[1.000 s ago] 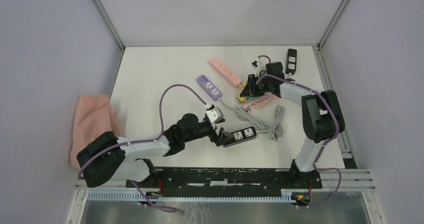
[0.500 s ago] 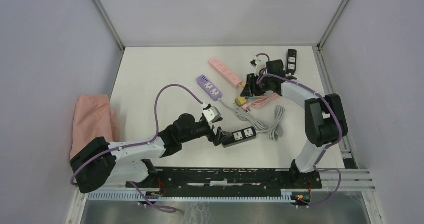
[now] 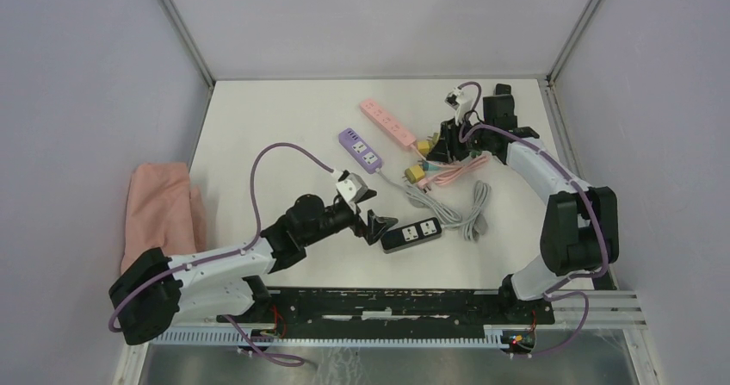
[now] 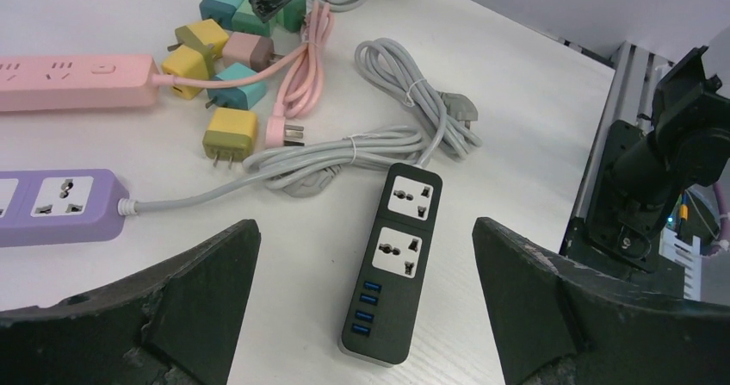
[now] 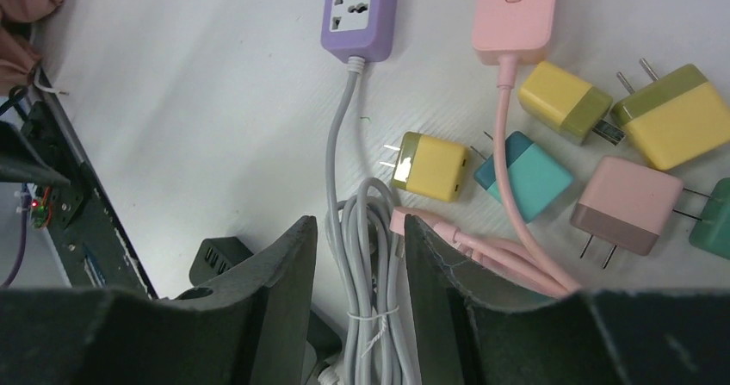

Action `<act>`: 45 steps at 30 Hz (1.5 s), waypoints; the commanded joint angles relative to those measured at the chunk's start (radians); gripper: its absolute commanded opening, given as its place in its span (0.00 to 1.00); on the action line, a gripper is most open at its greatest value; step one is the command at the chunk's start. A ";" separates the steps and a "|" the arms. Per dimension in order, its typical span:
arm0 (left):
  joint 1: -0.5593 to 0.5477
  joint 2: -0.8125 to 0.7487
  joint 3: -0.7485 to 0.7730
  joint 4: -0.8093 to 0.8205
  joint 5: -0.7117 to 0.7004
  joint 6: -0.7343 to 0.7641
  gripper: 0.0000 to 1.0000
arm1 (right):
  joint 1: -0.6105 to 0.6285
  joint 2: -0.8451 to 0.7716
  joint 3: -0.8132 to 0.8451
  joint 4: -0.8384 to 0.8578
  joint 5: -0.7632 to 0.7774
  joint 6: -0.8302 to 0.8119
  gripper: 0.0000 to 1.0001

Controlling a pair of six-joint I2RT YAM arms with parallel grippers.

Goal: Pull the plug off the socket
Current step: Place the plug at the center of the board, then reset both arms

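Observation:
The black socket strip point(image 3: 411, 232) point(image 4: 392, 273) lies flat near the front of the table, and both of its sockets are empty. My left gripper point(image 3: 372, 226) point(image 4: 363, 230) stands wide open just left of it, with the strip's near end below the jaws and untouched. A yellow plug point(image 3: 414, 173) point(image 4: 228, 133) point(image 5: 430, 165) lies loose on the table, prongs out. My right gripper point(image 3: 437, 148) point(image 5: 357, 221) hovers above the plug pile, its jaws a little apart and holding nothing.
A purple strip point(image 3: 360, 149) point(image 5: 360, 10) and a pink strip point(image 3: 389, 123) point(image 5: 515, 10) lie mid-table. Several loose coloured plugs point(image 5: 525, 174) sit by the pink strip's end. Coiled grey cable point(image 3: 469, 208) and pink cable point(image 3: 456, 174) lie nearby. A pink cloth point(image 3: 159, 208) lies at the left edge.
My left gripper opened wider and moved up a little. My right gripper opened, left the yellow plug on the table and moved up.

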 commanded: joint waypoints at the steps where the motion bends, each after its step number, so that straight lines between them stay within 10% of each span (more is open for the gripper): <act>1: 0.015 -0.042 0.019 0.008 -0.033 -0.062 0.99 | -0.031 -0.061 0.063 -0.070 -0.120 -0.089 0.48; 31: 0.398 -0.172 0.074 -0.115 0.179 -0.355 0.99 | -0.238 -0.278 0.043 -0.129 -0.247 -0.160 0.68; 45: 0.459 -0.208 0.250 -0.264 0.248 -0.420 0.99 | -0.254 -0.330 0.232 -0.466 -0.163 -0.374 0.70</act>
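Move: The yellow plug just set down lies about 4 cm left, 2 cm ahead and 8 cm below the right hand; the teal plug is about 5 cm straight ahead of that hand and the coiled pink cord 9 cm to its right and 3 cm ahead. From the left hand the yellow plug is about 20 cm ahead and 8 cm right, 12 cm down, with the black power strip some 3 cm ahead, 7 cm right and 11 cm below. Both empty hands back off from the finished layout: the right one rises about 11 cm while drawing some 7 cm to the right and a little back, away from the yellow plug, its fingers opening wider and tipping up about 15 degrees. The left hand, staying wide open, leaves the black power strip going left and forward, rising all the while and most sharply at the end, about 8 cm each in left and up, as the wrist rolls left side down, tips down and turns counter-clockwise. ##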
